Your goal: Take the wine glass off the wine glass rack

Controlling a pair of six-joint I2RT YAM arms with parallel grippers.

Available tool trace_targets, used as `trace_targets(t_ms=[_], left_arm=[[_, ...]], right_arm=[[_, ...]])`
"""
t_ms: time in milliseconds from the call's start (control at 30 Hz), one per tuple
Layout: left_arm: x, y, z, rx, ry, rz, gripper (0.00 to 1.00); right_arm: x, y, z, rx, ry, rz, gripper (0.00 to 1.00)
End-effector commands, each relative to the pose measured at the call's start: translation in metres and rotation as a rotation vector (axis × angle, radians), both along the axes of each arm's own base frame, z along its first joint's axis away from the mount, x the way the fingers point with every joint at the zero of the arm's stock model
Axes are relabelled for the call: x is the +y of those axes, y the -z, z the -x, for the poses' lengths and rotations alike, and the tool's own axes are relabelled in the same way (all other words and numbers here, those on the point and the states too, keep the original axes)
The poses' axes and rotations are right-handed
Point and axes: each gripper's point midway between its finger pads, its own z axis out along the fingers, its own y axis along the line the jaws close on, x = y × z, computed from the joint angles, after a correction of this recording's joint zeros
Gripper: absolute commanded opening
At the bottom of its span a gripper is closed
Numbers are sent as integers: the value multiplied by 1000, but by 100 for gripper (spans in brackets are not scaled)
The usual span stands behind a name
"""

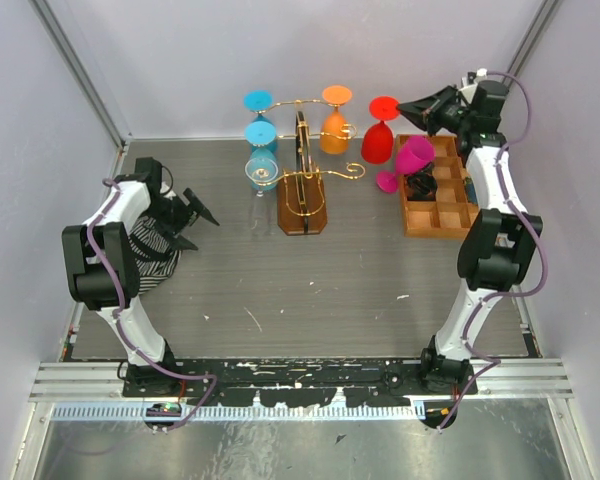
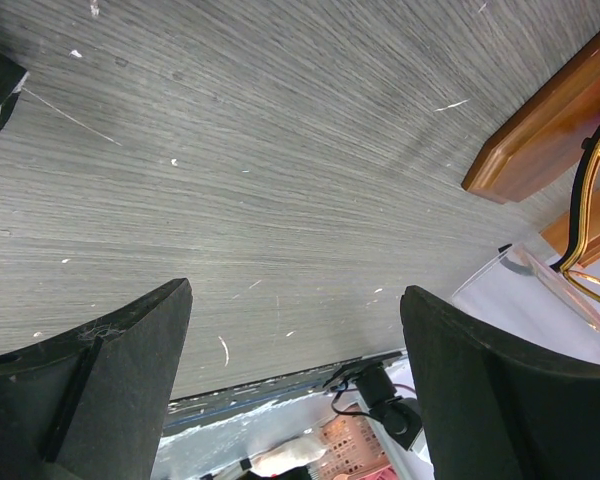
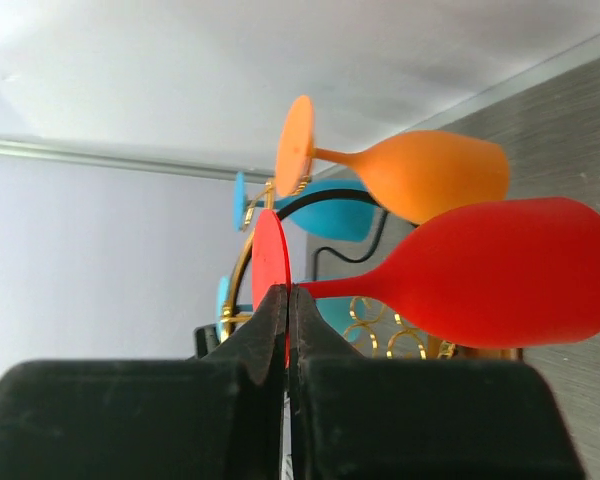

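Note:
The wine glass rack (image 1: 302, 203), gold wire on a brown wooden base, stands at the table's back middle. Blue glasses (image 1: 261, 128), a clear glass (image 1: 262, 170) and an orange glass (image 1: 334, 128) hang from it. A red wine glass (image 1: 379, 140) hangs bowl-down just right of the rack's right scroll end. My right gripper (image 1: 404, 105) is shut on its foot. In the right wrist view the gripper (image 3: 288, 292) pinches the red disc, with the red bowl (image 3: 500, 270) to the right. My left gripper (image 1: 197, 213) stands open at the left, over bare table (image 2: 295, 330).
An orange-brown compartment tray (image 1: 450, 212) sits at the right with a magenta glass (image 1: 412, 158) tilted at its back-left corner. A black-and-white striped cloth (image 1: 155, 250) lies under the left arm. The rack's base corner (image 2: 540, 130) shows in the left wrist view.

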Motion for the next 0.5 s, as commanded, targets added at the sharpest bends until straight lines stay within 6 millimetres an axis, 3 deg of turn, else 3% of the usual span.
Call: trace_targets(t_ms=[0, 467], left_arm=[[-1, -6, 4, -20, 12, 16, 92], [-1, -6, 6, -17, 16, 15, 93]], right_arm=[[13, -92, 43, -234, -97, -33, 1], [-1, -150, 73, -375, -98, -19, 1]])
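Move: Hanging upside down by its foot from the closed right fingers, already clear of the rack, the red wine glass has its middle about 3 cm left, 2 cm ahead and 10 cm below that hand. Some 22 cm below, the pink glass leans about 5 cm to the right and 1 cm back; the wooden tray's middle is roughly 18 cm right, 2 cm back. The orange glass hangs about 13 cm left, 4 cm ahead. From the left hand, the red glass lies about 41 cm right, 21 cm ahead and 12 cm higher. Lifting the red glass up and away from the leaning pink one, the right hand rises about 8 cm while drawing back some 4 cm, quick at first and easing off near the end. Its fingers tip up by roughly 10 degrees with a slight counter-clockwise turn, and keep their pinch on the edge of the glass's foot. ##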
